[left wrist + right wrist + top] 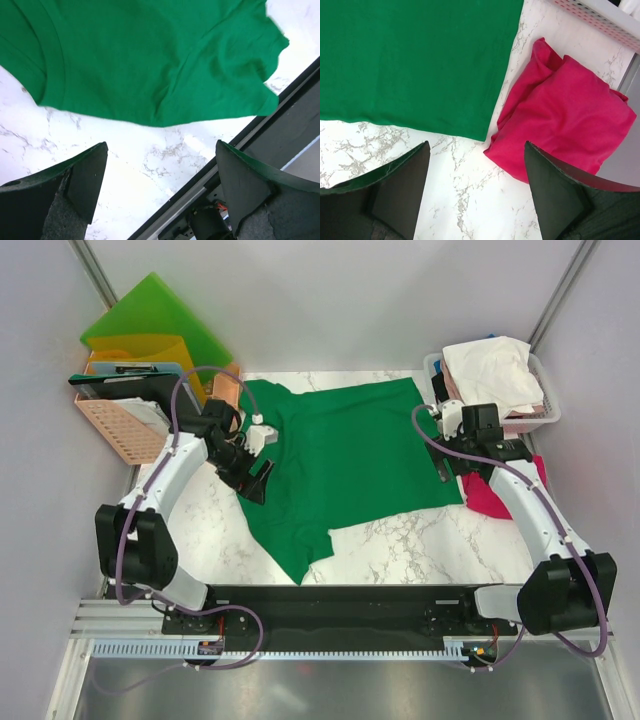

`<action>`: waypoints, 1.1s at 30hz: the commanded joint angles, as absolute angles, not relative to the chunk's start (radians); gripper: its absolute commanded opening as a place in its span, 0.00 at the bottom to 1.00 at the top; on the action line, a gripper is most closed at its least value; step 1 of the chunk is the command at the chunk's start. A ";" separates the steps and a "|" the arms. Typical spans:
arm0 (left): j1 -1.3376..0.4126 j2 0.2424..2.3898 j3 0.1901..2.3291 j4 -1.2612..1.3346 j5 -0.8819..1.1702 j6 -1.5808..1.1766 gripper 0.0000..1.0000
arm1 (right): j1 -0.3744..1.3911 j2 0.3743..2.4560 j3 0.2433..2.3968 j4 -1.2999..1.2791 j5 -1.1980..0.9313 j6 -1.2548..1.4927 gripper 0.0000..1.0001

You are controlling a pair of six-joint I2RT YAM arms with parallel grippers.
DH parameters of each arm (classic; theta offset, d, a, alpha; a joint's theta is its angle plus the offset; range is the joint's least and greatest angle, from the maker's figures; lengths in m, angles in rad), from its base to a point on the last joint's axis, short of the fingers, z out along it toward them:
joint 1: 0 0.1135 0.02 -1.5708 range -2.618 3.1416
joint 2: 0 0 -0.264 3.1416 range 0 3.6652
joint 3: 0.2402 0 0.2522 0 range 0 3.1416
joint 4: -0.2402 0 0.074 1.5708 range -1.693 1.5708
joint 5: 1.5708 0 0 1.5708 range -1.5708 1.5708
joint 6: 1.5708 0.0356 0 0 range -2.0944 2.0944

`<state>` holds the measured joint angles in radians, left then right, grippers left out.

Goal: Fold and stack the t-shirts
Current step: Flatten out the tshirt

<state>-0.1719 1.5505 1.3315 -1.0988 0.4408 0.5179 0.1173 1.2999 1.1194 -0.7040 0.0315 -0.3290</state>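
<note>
A deep green t-shirt lies spread flat on the marble table, one sleeve reaching toward the near edge. A folded magenta-red t-shirt rests at its right. My left gripper hovers open over the green shirt's left edge. In the left wrist view the green sleeve lies beyond the open left gripper, with only bare marble between the fingers. My right gripper stands open at the shirt's right edge. The right wrist view shows the green hem corner and the magenta shirt beyond the empty right gripper.
A white basket holding white and pale pink cloth stands at the back right; its rim shows in the right wrist view. An orange basket with green and yellow folders is at the back left. The black front rail runs along the near edge.
</note>
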 commanded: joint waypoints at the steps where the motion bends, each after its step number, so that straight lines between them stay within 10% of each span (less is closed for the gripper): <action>1: -0.172 1.468 1.266 -1.132 0.350 0.591 0.95 | 0.114 1.270 1.124 -0.690 0.003 -0.319 0.83; 17: -0.488 0.994 0.741 -0.668 -0.093 0.594 0.94 | 0.112 1.296 1.035 -0.646 -0.106 -0.298 0.82; 33: -0.710 1.045 0.845 -0.675 0.384 0.429 1.00 | 0.114 1.344 0.993 -0.597 -0.130 -0.256 0.82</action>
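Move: The rumpled near sleeve of the green t-shirt lies about 10 cm back and 9 cm to the right of my left hand, some 14 cm below it; the table's front edge is roughly 17 cm back. The shirt's near right corner is about 3 cm back, 6 cm to the right and 16 cm below my right hand. From that hand the red cloth lies some 15 cm right and 1 cm ahead, and the white basket about 16 cm right and 20 cm ahead. With open fingers I draw my left hand back and down, slightly left at first, then swing it about 10 cm to the right, still easing back and rising a little, to hover by the rumpled sleeve; its wrist turns clockwise and the fingers tip outward, both some 20 degrees. My right hand, still open, sinks about 5 cm and drifts a little left above the shirt's near right corner. ##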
